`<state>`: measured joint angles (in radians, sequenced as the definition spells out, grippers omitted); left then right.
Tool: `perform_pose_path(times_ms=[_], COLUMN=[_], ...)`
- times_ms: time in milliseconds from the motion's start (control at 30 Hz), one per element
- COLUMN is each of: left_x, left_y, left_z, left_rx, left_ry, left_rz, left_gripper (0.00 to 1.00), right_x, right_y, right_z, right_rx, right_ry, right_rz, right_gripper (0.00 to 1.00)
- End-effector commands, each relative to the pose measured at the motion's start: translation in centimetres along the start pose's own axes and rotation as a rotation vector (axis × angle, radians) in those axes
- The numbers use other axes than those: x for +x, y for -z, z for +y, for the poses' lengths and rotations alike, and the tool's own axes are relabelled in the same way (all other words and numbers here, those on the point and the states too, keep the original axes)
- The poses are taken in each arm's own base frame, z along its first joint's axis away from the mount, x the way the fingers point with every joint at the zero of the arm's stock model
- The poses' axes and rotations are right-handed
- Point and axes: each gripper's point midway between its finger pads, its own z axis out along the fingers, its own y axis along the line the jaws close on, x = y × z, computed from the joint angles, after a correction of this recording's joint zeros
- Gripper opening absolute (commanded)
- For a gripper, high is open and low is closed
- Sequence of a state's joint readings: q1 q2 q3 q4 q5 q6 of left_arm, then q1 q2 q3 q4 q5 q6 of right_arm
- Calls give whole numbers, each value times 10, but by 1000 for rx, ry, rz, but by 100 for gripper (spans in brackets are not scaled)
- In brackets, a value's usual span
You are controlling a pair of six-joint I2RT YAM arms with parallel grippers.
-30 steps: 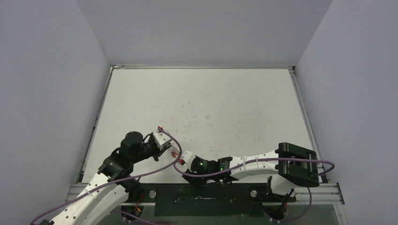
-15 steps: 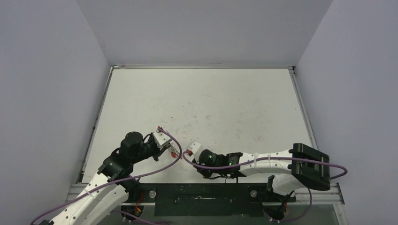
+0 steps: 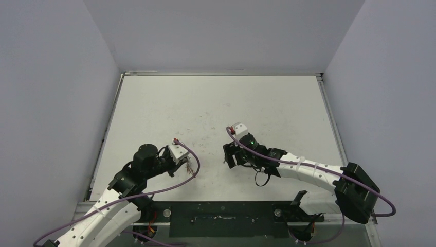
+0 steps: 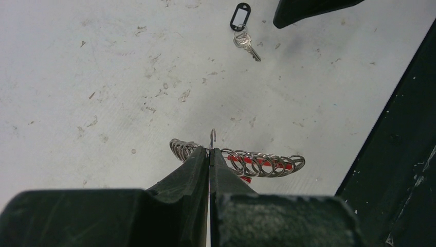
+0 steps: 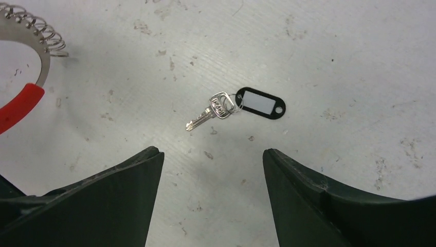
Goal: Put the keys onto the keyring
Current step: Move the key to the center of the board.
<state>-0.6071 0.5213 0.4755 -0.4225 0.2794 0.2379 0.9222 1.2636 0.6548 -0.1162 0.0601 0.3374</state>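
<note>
The keyring [image 4: 257,163] is a curved metal band edged with a coil of wire, and it has a red sleeve [image 5: 18,107]. My left gripper [image 4: 210,152] is shut on its wire and holds it well above the table [image 3: 216,108]. The ring's hooked end sticks up past the fingertips. One loose key [image 5: 208,114], silver with a black oblong tag [image 5: 260,105], lies flat on the table. It sits just ahead of my right gripper [image 5: 211,154], which is open with nothing between its fingers. In the top view the right gripper [image 3: 230,157] is to the right of the keyring [image 3: 192,166].
Grey walls close in the white, scuffed table on the left, back and right. The black base rail [image 3: 221,218] runs along the near edge. A purple cable [image 3: 175,186] loops under my left wrist.
My right arm has pulled away from the keyring, swinging right and farther out over the table, and its jaws have opened. The left gripper and keyring have stayed put.
</note>
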Motion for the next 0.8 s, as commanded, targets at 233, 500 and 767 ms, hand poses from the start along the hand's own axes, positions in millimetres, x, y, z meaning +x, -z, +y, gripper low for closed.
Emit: perform_pose_path(times_ms=[233, 500, 767], left_x=[-15, -15, -15], left_y=[-3, -5, -5], left_z=[-1, -2, -3], left_rx=[15, 23, 28], left_ry=[8, 4, 1], left_rz=[-63, -57, -59], left_gripper=[0, 0, 0], right_x=[-8, -7, -7], right_y=[-10, -43, -68], right_z=[-15, -14, -26], right_rx=[-78, -71, -39], right_ry=[-268, -400, -483], right_rz=[1, 81, 86], right_gripper=[48, 37, 33])
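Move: For the right hand, open over the table, the loose key lies about 3 cm ahead, 2 cm to its left and some 7 cm below. The black tag joined to the key is about 7 cm ahead and 1 cm left, equally low. The keyring in the left hand's grip is roughly 15 cm left and 5 cm back, near hand height. From the left hand, the key is about 5 cm ahead, 15 cm right and 14 cm below. The right hand's finger on the keyring side comes down close over the key's shaft, though touch can't be made out. The hand sinks some 5.5 cm and eases about 3 cm forward, swinging slightly right and back left, while it tips its fingers about 20 degrees steeper, turns clockwise and closes them from wide to about a third open. The left hand keeps hold of the keyring. ##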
